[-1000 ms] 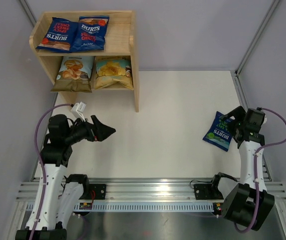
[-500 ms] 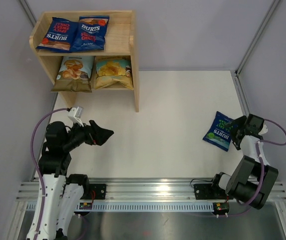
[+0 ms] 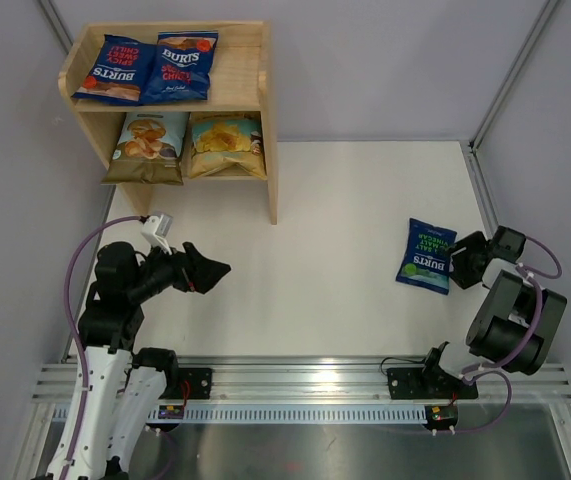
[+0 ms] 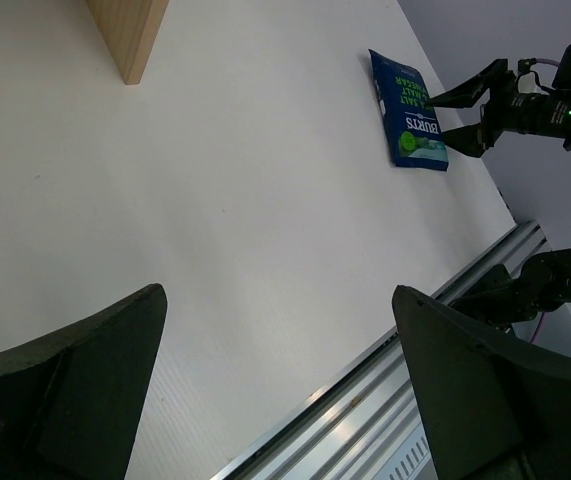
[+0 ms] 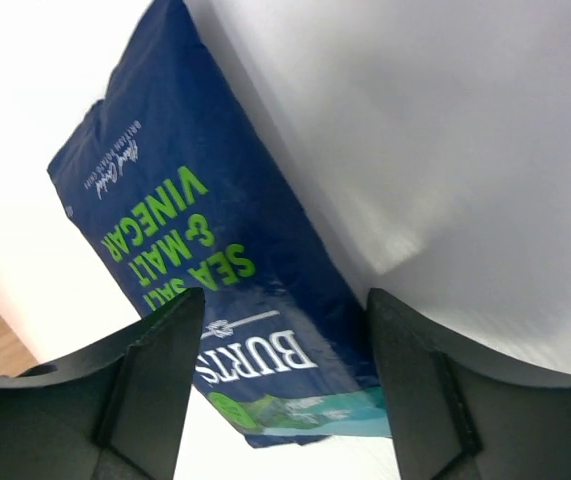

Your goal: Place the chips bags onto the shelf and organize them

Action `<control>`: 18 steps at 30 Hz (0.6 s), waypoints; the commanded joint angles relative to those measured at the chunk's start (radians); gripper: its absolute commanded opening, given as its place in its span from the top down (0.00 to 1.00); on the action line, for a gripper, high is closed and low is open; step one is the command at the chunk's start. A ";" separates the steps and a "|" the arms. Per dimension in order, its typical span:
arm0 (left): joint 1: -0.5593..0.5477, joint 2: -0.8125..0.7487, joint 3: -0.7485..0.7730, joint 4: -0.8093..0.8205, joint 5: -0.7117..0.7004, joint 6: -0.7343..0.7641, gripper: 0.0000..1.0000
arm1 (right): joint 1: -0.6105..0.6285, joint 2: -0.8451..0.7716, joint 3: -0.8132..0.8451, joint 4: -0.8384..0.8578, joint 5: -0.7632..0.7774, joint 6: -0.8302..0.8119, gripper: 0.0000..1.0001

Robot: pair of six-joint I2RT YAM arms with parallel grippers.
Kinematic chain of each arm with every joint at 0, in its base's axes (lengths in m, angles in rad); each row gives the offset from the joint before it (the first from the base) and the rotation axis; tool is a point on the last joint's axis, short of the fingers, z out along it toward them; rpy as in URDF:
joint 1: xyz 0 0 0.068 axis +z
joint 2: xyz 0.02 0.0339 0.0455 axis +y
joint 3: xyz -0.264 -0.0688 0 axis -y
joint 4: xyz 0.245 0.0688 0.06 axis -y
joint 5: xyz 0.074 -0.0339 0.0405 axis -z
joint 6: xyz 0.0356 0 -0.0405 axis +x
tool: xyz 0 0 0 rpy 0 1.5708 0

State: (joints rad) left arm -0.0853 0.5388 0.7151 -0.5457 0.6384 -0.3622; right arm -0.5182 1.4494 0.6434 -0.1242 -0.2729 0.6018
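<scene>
The pine shelf (image 3: 250, 85) stands at the back left. Two dark-blue Burts bags with red lettering (image 3: 117, 70) (image 3: 183, 66) lie on its top. The light-blue cassava bag (image 3: 148, 143) and the yellow chips bag (image 3: 225, 143) fill the lower tier. A dark-blue Burts bag with green lettering (image 3: 426, 255) (image 5: 215, 260) (image 4: 410, 125) lies flat on the table at the right. My right gripper (image 3: 459, 260) (image 5: 285, 300) is low at its right edge, jaws open, with the bag's end showing between the fingers. My left gripper (image 3: 215, 270) (image 4: 280, 300) hovers open and holds nothing.
An aluminium rail (image 3: 295, 385) runs along the table's near edge. Grey walls close in on three sides, with the right wall near my right arm (image 3: 510, 310). The shelf's lower corner (image 4: 130, 35) shows in the left wrist view.
The green-lettered bag has slid a little left and turned more upright. My right arm has folded down toward the table and its jaws have narrowed slightly. The left arm has barely shifted.
</scene>
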 commanded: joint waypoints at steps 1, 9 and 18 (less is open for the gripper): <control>-0.004 0.000 0.007 0.020 -0.016 0.017 0.01 | 0.000 0.035 -0.037 0.008 -0.124 -0.005 0.27; -0.004 0.012 0.010 0.015 -0.031 0.014 0.01 | 0.087 0.129 -0.014 -0.012 -0.160 -0.025 0.39; -0.004 0.027 0.010 0.015 -0.031 0.014 0.01 | 0.234 0.151 -0.016 -0.011 -0.062 -0.008 0.47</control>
State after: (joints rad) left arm -0.0853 0.5602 0.7151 -0.5503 0.6193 -0.3622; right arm -0.3531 1.5566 0.6460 -0.0372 -0.4488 0.6186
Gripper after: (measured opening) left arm 0.988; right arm 0.540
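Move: The blue Burts sea salt & malt vinegar bag lies flat at the right hand's fingers, its middle about 6 cm to the left, 2 cm ahead and 1 cm below. The shelf's near right foot stands roughly 43 cm left of the hand and 9 cm ahead; the table's side rail is some 10 cm to its right, level with it. From the left hand, the bag is about 46 cm right, 13 cm ahead and 22 cm down. Already at the bag's right edge with one finger over the film, the right hand's fingers keep that contact and push the bag along the table, sliding about 8 cm left and slightly forward, towards the shelf side. The wrist turns some 15 degrees counter-clockwise while the fingers narrow around the edge to about half open. ##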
